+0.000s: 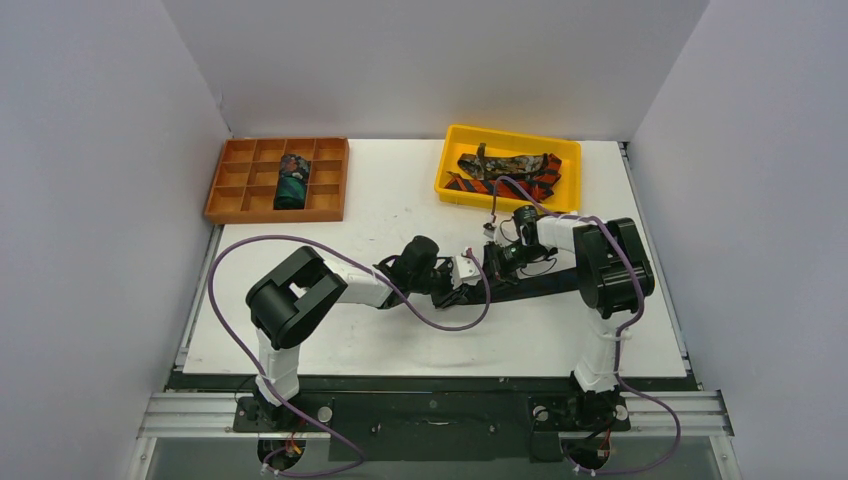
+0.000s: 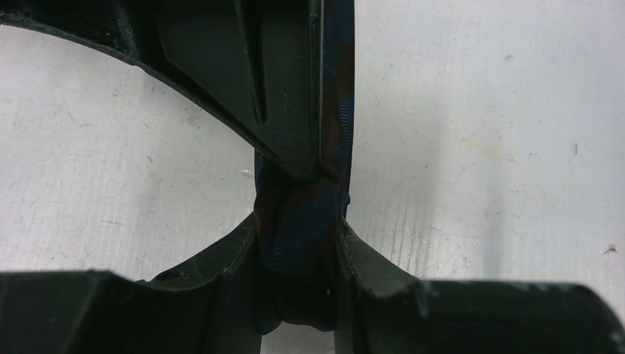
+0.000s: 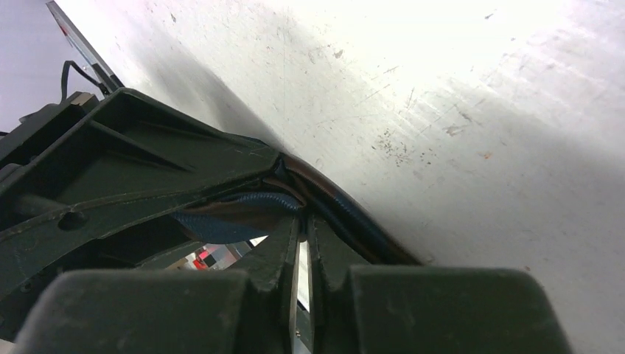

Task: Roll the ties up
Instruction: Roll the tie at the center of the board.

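Observation:
A dark navy tie with brownish stripes [image 1: 540, 288] lies on the white table between the two arms. My left gripper [image 1: 458, 287] is shut on a bunched, rolled part of this tie [image 2: 339, 88], which fills the space between its jaws [image 2: 298, 247]. My right gripper [image 1: 490, 268] meets it from the opposite side, jaws almost together and pinching a fold of the tie [image 3: 221, 225] at their tips [image 3: 304, 221]. The tie's free length runs off under the right arm. A dark teal rolled tie [image 1: 292, 182] sits in the orange tray. Red-orange striped [image 1: 470, 185] and mottled brown [image 1: 510, 163] ties lie in the yellow bin.
The orange compartment tray [image 1: 232, 185] stands at the back left and the yellow bin [image 1: 450, 150] at the back right. Purple cables [image 1: 240, 250] loop over both arms. White walls close in the table on three sides.

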Motion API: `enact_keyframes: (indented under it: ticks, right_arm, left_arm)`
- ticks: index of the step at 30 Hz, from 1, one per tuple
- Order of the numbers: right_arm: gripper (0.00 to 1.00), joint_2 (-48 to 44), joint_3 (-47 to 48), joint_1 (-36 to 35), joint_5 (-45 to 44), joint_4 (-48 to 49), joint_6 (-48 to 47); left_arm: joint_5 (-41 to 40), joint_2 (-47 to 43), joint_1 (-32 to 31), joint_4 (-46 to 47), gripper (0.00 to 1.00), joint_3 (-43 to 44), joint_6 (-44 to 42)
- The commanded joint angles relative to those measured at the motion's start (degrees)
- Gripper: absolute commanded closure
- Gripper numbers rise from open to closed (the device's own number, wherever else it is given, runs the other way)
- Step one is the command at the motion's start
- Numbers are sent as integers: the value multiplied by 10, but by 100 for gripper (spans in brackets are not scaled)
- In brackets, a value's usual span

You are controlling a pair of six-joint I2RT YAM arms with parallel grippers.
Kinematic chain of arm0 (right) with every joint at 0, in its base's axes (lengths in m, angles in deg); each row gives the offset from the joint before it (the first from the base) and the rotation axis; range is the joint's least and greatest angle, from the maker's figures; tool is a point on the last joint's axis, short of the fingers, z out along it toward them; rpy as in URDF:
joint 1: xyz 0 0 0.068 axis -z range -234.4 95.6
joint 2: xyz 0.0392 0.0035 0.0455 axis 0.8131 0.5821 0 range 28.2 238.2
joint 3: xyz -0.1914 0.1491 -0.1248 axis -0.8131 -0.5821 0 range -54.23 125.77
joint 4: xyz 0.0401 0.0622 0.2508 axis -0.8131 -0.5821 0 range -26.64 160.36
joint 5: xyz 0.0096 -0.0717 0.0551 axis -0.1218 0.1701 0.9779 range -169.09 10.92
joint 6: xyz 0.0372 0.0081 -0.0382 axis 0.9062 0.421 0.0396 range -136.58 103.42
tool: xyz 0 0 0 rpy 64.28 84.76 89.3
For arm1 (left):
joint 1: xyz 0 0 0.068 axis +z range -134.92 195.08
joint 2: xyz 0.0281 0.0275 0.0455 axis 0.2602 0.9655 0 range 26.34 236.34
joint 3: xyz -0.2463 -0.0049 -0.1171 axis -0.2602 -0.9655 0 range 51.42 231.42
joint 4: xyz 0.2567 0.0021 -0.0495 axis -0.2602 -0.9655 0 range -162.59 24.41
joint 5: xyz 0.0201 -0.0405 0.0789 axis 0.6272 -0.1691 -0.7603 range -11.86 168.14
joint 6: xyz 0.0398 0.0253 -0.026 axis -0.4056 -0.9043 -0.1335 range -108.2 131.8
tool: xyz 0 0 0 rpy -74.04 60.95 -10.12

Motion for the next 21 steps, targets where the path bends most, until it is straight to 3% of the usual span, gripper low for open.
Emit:
enact_keyframes:
  ticks: [1,7,11,15,21]
  right_arm:
    - [100,26,-3,-8,-93,24,-32]
    - [100,25,-12,-8,-164,24,-33]
    - [100,27,-10,-12,-191,20,-32]
    - [100,29,-10,-18,-198,15,-38]
    - [100,25,-12,-25,-204,13,-44]
  left_arm:
    - [-6,38,3,-143,92,-34,-1]
    - [28,11,15,-98,57,-55,12]
    - [55,-14,24,-65,43,-68,24]
    - [59,-49,33,-2,37,-97,48]
    - [55,-61,57,56,37,-125,91]
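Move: The rolled end of the dark tie sits between the left hand's pads, its middle about 2 cm to the right and level in height. From the right hand, already nearly shut on the tie beside it, the roll lies about 5 cm to the left, 1 cm back and 1 cm below. The loose tail's middle runs about 10 cm to the right of the right hand, 1 cm ahead and 2 cm lower; the yellow bin is some 27 cm ahead, 4 cm to its right. Leftward and a little back, the left hand slides off the end of the roll: its fingers spread to roughly twice their gap, let go, and withdraw about 4 cm left and 1.5 cm back, staying low over the table with hardly any tilt. The right hand stays in place with fingers shut, still pinching the tie beside the roll. ##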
